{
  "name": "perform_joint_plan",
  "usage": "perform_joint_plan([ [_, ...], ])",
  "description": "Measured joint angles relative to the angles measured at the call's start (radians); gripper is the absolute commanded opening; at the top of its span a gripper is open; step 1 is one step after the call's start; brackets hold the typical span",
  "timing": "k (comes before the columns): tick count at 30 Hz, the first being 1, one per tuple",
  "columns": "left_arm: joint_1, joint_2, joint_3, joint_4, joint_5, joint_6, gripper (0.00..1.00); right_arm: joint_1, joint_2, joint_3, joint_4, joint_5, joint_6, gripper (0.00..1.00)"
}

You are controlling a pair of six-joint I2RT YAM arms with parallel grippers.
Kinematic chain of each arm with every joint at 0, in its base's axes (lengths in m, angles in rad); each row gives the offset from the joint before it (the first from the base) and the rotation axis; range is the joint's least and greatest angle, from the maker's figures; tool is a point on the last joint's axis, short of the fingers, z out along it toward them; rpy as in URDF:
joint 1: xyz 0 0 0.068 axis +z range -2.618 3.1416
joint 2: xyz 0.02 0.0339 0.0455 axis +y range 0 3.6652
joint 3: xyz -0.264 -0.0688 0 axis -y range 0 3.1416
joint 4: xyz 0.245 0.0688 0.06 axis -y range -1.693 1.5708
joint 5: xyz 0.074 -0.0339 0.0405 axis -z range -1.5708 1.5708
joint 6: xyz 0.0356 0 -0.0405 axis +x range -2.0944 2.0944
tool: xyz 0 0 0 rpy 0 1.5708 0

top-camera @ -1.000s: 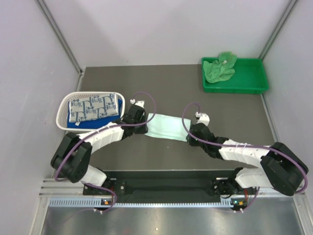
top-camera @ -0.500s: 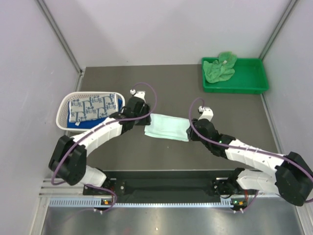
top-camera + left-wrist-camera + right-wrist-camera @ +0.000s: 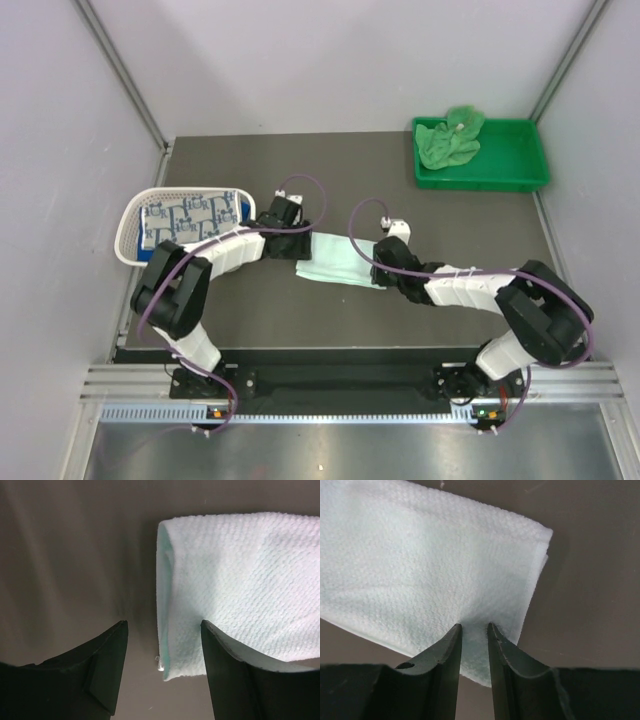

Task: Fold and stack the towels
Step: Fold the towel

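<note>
A pale mint-white towel (image 3: 335, 258) lies folded into a narrow band on the dark table between my two arms. My left gripper (image 3: 296, 243) is open at its left end. In the left wrist view the towel's (image 3: 240, 580) folded edge lies between the spread jaws of the left gripper (image 3: 162, 647), and the left finger is clear of the cloth. My right gripper (image 3: 378, 265) is at the towel's right end. In the right wrist view the right gripper (image 3: 473, 627) has its jaws close together on puckered towel (image 3: 420, 570) fabric near the corner.
A white lattice basket (image 3: 130, 255) at the left holds a folded blue-grey patterned towel (image 3: 190, 215) on a royal blue one (image 3: 132, 232). A green tray (image 3: 510, 165) at the back right holds a crumpled bright green towel (image 3: 450, 140). Grey walls enclose the table.
My left gripper has opened at the towel's left end. The right gripper has shifted left onto the towel's right end, and the towel has not moved.
</note>
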Motion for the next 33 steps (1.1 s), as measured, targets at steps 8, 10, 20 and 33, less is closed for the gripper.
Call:
perform_joint_plan([
  [8, 0.077, -0.016, -0.08, 0.095, 0.171, -0.029, 0.66, -0.066, 0.003, -0.065, 0.099, -0.06, 0.002, 0.26],
  [10, 0.086, -0.016, -0.086, 0.114, 0.206, -0.039, 0.66, -0.078, 0.003, -0.068, 0.109, -0.077, 0.0, 0.26],
  [20, 0.089, 0.027, -0.082, 0.197, 0.3, -0.074, 0.61, -0.093, 0.003, -0.068, 0.11, -0.101, -0.004, 0.24],
  [33, 0.081, 0.096, -0.068, 0.275, 0.306, -0.121, 0.0, -0.1, -0.016, -0.068, 0.089, -0.126, -0.013, 0.32],
])
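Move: The left hand's half-open fingers straddle the white towel's left edge: the grip spot lies about 2 cm to the right, 1 cm ahead and 2 cm below. The towel's middle is some 8 cm to its right, level fore and aft. The white basket stands about 24 cm left and 7 cm ahead. From the right hand, already on the towel near its right end, that middle is about 8 cm left and 3 cm ahead, 2 cm below. The left fingers pinch the folded towel's left edge, closing almost shut at the end of a roughly 3 cm slide to the right, slightly forward and down, while the wrist rolls some 20 degrees, left side sinking. The right hand first sinks about 1 cm and eases 1.5 cm right, then stays there, nearly closed fingertips resting on the towel near its right edge. ##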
